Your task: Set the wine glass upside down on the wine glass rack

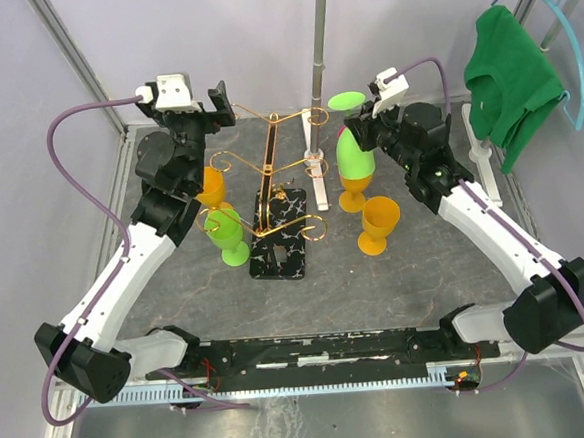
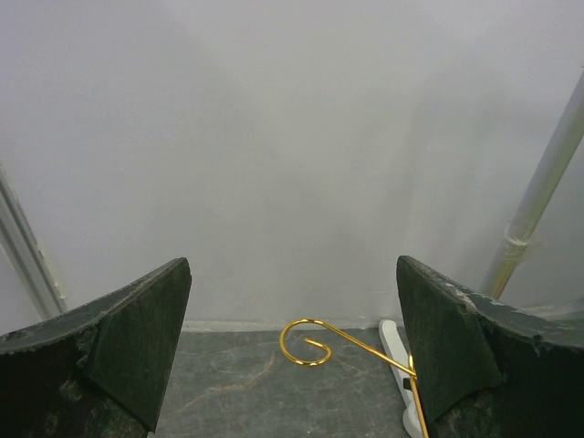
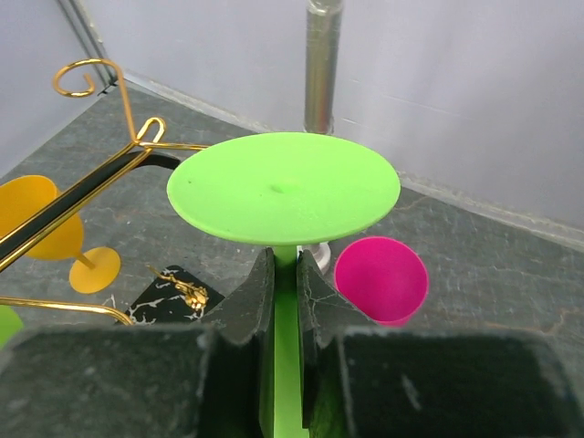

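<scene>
My right gripper (image 1: 359, 124) (image 3: 285, 266) is shut on the stem of a green wine glass (image 1: 354, 155) (image 3: 283, 187). It holds the glass upside down, foot on top, above the table to the right of the rack. The wine glass rack (image 1: 269, 170) is a thin gold tree with scroll arms on a black marbled base (image 1: 284, 245). Its arms show in the right wrist view (image 3: 100, 173). My left gripper (image 1: 220, 102) (image 2: 292, 351) is open and empty, high beside the rack's far-left scroll (image 2: 308, 342).
A second green glass (image 1: 227, 234) and an orange glass (image 1: 211, 185) are left of the rack. Two orange glasses (image 1: 380, 223) stand on the right, and a pink glass (image 3: 381, 278) is below the held one. A white pole stand (image 1: 319, 172) and a green cloth on a hanger (image 1: 508, 79) are behind.
</scene>
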`<state>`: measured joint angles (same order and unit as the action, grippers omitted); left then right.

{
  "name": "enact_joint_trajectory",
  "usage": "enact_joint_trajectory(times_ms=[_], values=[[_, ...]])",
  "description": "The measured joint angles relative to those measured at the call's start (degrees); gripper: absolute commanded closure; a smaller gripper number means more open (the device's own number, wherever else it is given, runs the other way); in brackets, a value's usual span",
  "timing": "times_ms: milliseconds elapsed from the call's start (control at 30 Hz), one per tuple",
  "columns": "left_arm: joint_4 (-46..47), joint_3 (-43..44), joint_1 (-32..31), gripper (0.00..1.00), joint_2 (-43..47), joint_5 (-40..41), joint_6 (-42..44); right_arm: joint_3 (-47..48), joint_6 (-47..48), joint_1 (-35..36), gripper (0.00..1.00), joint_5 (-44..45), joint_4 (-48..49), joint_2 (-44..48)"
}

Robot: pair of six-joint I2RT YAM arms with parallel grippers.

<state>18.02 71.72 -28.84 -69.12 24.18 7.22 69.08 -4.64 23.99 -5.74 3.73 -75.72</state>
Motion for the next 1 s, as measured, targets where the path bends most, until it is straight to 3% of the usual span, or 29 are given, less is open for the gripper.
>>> enact_joint_trajectory(times_ms=[167,433,1000], values=[[-0.44,0.0,1.07,0.01,0.31,0.33,-0.13,-0.48,-0.72,0.0,0.99,-1.81,3.78,-1.79],[-1.86,0.0,1.53,0.01,0.28,0.28,-0.15,-5.11,-5.53,0.0,0.99,-5.33,19.15,-6.25],[-2.27,0.0,2.14,0.01,0.11,0.28,-0.15,-12.7,-15.17,0.0,0.99,-8.57,41.07,-12.02]])
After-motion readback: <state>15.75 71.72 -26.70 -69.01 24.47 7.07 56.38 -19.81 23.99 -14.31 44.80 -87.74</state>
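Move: The right hand holds the green glass foot-up by its stem; the rack's far right loop lies about 8 cm ahead, 8 cm to its left and 5 cm below. The rack's middle right loop is some 2 cm back and 9 cm left, at similar height. Down on the table, 24 cm or so below, an orange glass stands 2 cm ahead and 1 cm right, the pink glass 9 cm ahead and 2 cm right. From the left hand, the far loop lies 9 cm ahead, 18 cm right, 17 cm lower. Leftward, with some forward reach at first, the right hand carries the upside-down green glass about 5 cm towards the rack's far right loop, then sinks, mostly at the end, finishing nearly 3 cm lower. The wrist rolls some 20 degrees, its left side rising so the bowl swings left under the foot, and turns slightly counter-clockwise; the fingers keep pinching the stem just under the foot. ##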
